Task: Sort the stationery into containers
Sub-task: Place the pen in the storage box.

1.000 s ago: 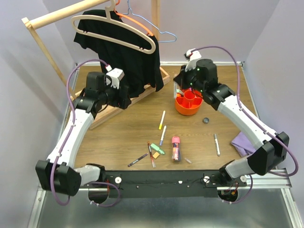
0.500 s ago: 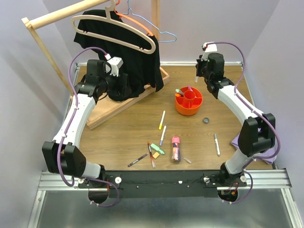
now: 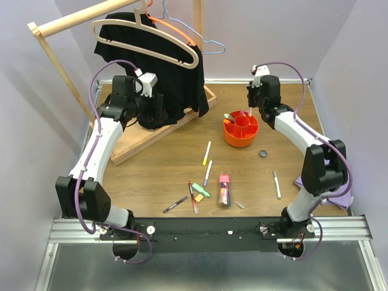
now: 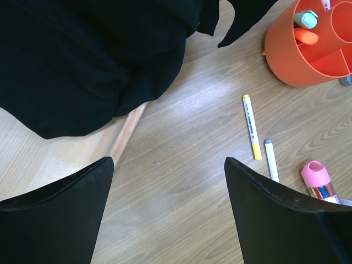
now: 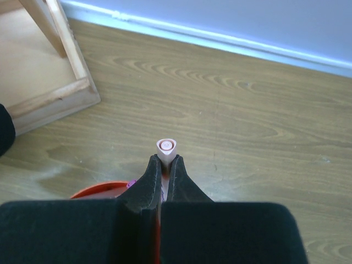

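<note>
The round orange organiser [image 3: 230, 138] stands at the back right of the table, with a green highlighter [image 4: 306, 20] and an orange one [image 4: 305, 36] in a compartment. My right gripper [image 5: 166, 162] is shut on a white pen with a pink end [image 5: 166, 146], held upright just behind and above the organiser's rim [image 5: 99, 190]. My left gripper [image 4: 168, 162] hangs open over bare wood beside the black garment. On the table lie a yellow-capped pen [image 3: 207, 153], a blue-tipped pen [image 3: 208, 173], a stubby pink tube [image 3: 224, 189], a green highlighter [image 3: 202, 192], a red pen [image 3: 193, 197], a dark pen [image 3: 175, 204] and a grey pen [image 3: 276, 183].
A wooden rack with a black garment [image 3: 163, 79] on hangers fills the back left; its tray-like base [image 3: 142, 142] lies on the table. A small dark cap [image 3: 263, 154] sits right of the organiser. A purple cloth [image 3: 315, 182] lies at the right edge.
My right arm has swung back from over the organiser, then come a little left and lower with the pen upright by the organiser's far side. The left arm has drawn slightly back.
</note>
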`<action>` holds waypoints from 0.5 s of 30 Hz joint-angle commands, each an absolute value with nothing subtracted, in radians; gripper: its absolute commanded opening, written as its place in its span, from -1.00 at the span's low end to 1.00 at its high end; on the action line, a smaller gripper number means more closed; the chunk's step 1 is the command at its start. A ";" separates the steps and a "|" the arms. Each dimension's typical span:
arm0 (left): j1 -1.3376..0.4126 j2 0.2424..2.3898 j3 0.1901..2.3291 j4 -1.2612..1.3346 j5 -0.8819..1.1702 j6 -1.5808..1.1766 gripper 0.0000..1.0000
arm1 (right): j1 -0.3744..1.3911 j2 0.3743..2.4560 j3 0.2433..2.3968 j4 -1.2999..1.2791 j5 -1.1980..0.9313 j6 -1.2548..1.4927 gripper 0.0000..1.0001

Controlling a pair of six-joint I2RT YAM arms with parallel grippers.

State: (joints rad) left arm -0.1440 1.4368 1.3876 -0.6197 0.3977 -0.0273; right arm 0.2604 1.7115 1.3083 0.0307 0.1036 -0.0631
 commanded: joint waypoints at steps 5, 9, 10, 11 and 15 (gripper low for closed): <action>-0.146 1.431 1.419 -0.624 0.382 -0.018 0.80 | 0.256 1.750 1.264 0.003 0.081 -0.066 -0.97; -0.147 1.425 1.411 -0.618 0.382 -0.020 0.81 | 0.256 1.744 1.269 -0.077 0.061 -0.055 -0.50; -0.149 1.421 1.410 -0.615 0.383 -0.021 0.81 | 0.256 1.730 1.264 -0.084 0.060 -0.055 -0.27; -0.149 1.417 1.405 -0.614 0.385 -0.021 0.81 | 0.256 1.724 1.261 -0.100 0.058 -0.055 -0.19; -0.152 1.401 1.391 -0.601 0.390 -0.026 0.81 | 0.255 1.677 1.272 -0.140 0.067 -0.052 -0.02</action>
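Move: Over the far edge of the storage box, the right hand grips the upright pen; the box's middle is about 6 cm back, 3 cm left and 12 cm below. The purple marker in it is roughly 3 cm back, 3 cm left and 8 cm down, the green marker some 5 cm back and 8 cm left, also 8 cm lower. From the left hand the box lies some 31 cm right, 2 cm ahead and 18 cm below. Sinking about 5 cm almost straight down into the box's far right part, the right hand lowers the pen beside the purple marker, easing some 2 cm back and tipping its fingers about 10 degrees farther down. Near the bottom the fingers open to nearly half and let go of the pen. ##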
